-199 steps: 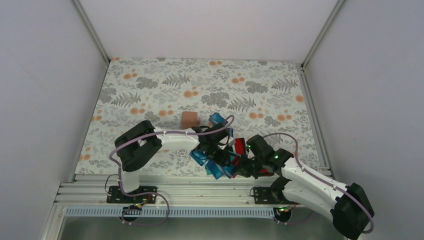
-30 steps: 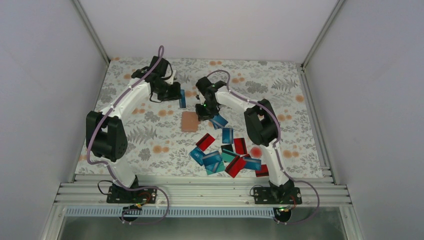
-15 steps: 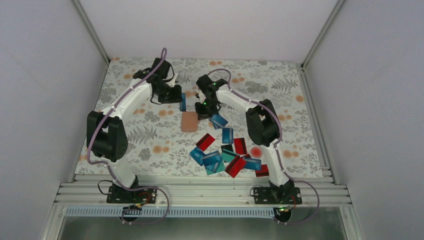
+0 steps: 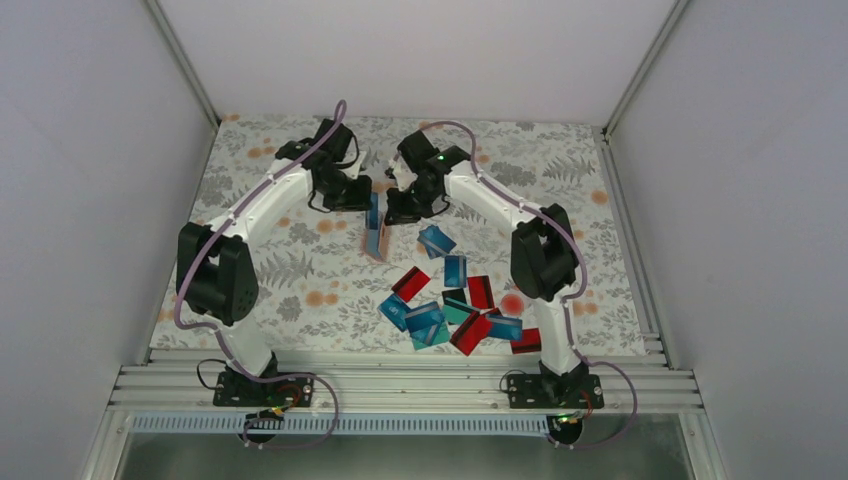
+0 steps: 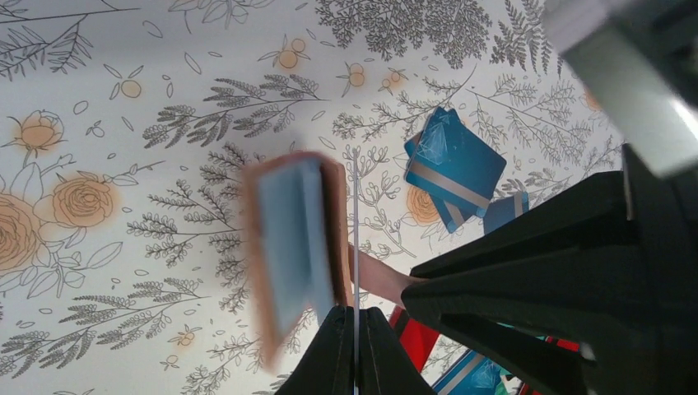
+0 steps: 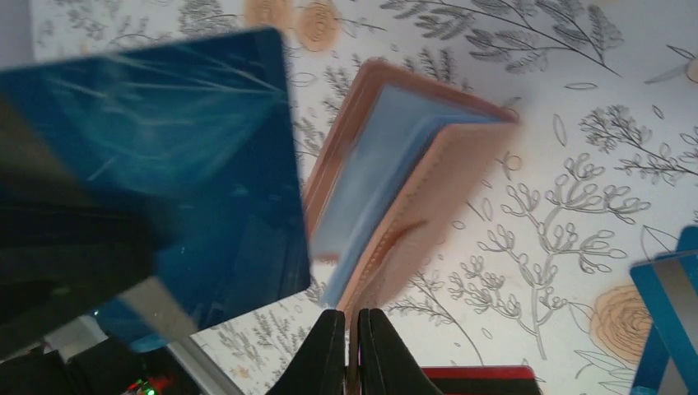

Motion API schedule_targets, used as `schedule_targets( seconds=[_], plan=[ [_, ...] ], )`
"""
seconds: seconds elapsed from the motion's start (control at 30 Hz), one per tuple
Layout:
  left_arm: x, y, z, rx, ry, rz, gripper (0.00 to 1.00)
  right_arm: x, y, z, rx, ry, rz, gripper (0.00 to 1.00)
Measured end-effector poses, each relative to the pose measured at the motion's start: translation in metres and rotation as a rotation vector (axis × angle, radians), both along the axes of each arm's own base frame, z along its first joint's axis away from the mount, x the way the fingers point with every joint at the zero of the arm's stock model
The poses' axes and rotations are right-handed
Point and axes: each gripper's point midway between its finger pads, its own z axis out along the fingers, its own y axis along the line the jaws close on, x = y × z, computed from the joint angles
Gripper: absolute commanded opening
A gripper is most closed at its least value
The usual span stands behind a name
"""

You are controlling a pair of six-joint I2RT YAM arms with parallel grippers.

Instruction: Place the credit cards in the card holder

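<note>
My left gripper (image 4: 358,196) is shut on a blue credit card (image 4: 372,212), held on edge above the mat. In the left wrist view the card (image 5: 355,214) shows as a thin line running out from the shut left gripper (image 5: 355,311). My right gripper (image 4: 398,212) is shut on one flap of the tan card holder (image 4: 377,243), which hangs tilted off the mat. In the right wrist view the card holder (image 6: 411,189) gapes with a pale blue inside above the right gripper (image 6: 352,314). The blue card (image 6: 165,156) stands just left of it.
Several loose blue, teal and red cards (image 4: 450,305) lie scattered on the floral mat (image 4: 280,180) near the front, and two overlapping blue cards lie closer to the holder. Grey walls enclose the mat on three sides.
The right gripper has shut on the card holder and lifted it off the mat, tilting it. The left gripper has brought its blue card close to the holder.
</note>
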Motion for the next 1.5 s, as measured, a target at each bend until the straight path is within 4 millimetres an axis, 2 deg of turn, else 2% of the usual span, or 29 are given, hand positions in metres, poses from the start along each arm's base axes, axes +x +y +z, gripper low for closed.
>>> schedule_targets(
  seconds=[0.2, 0.47, 0.6, 0.73, 0.87, 0.93, 1.3, 1.5],
  plan=[
    [-0.005, -0.006, -0.001, 0.007, 0.005, -0.014, 0.02, 0.001, 0.007, 0.015, 0.062, -0.026, 0.024, 0.04],
    [-0.005, -0.002, -0.012, 0.069, 0.021, 0.023, 0.02, 0.003, -0.003, 0.006, 0.056, 0.002, 0.009, 0.04],
    [-0.003, 0.007, -0.015, 0.113, 0.021, 0.054, 0.02, 0.005, -0.017, -0.010, 0.028, 0.023, -0.014, 0.04],
    [-0.003, 0.014, -0.017, 0.150, 0.019, 0.070, 0.02, 0.002, -0.049, -0.042, -0.050, 0.070, -0.058, 0.04],
    [0.003, 0.012, -0.015, 0.149, 0.012, 0.070, 0.02, -0.007, -0.085, -0.078, -0.142, 0.127, -0.103, 0.04],
    [0.005, 0.009, -0.019, 0.144, 0.019, 0.066, 0.02, -0.010, -0.095, -0.086, -0.166, 0.144, -0.117, 0.04],
    [0.006, 0.006, -0.062, 0.176, 0.114, 0.041, 0.02, -0.001, -0.102, -0.089, -0.181, 0.104, -0.130, 0.04],
    [0.006, 0.013, -0.075, 0.225, 0.135, 0.050, 0.02, -0.006, -0.109, -0.100, -0.212, 0.104, -0.129, 0.04]
  ],
)
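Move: The left gripper, holding a blue card, has the card holder almost under it, about 15 cm down, 2 cm back and 1 cm to the right. For the right hand, already pinching the tab of the half-raised cover, the blue card pair is the place to swing to: 11 cm right, 11 below and level fore-and-aft. The holder is 4 cm left of that hand; the striped red card is some 10 cm back and 5 cm right. Keep the tab pinched in the right gripper and, after a small lift, sweep the cover about 11 cm to the right and down towards the blue card pair, laying the holder open. Hold the left gripper roughly over the holder at first, then lower the card some 6 cm towards the left edge of the clear pocket, bringing those fingers nearer vertical by around 15 degrees. ##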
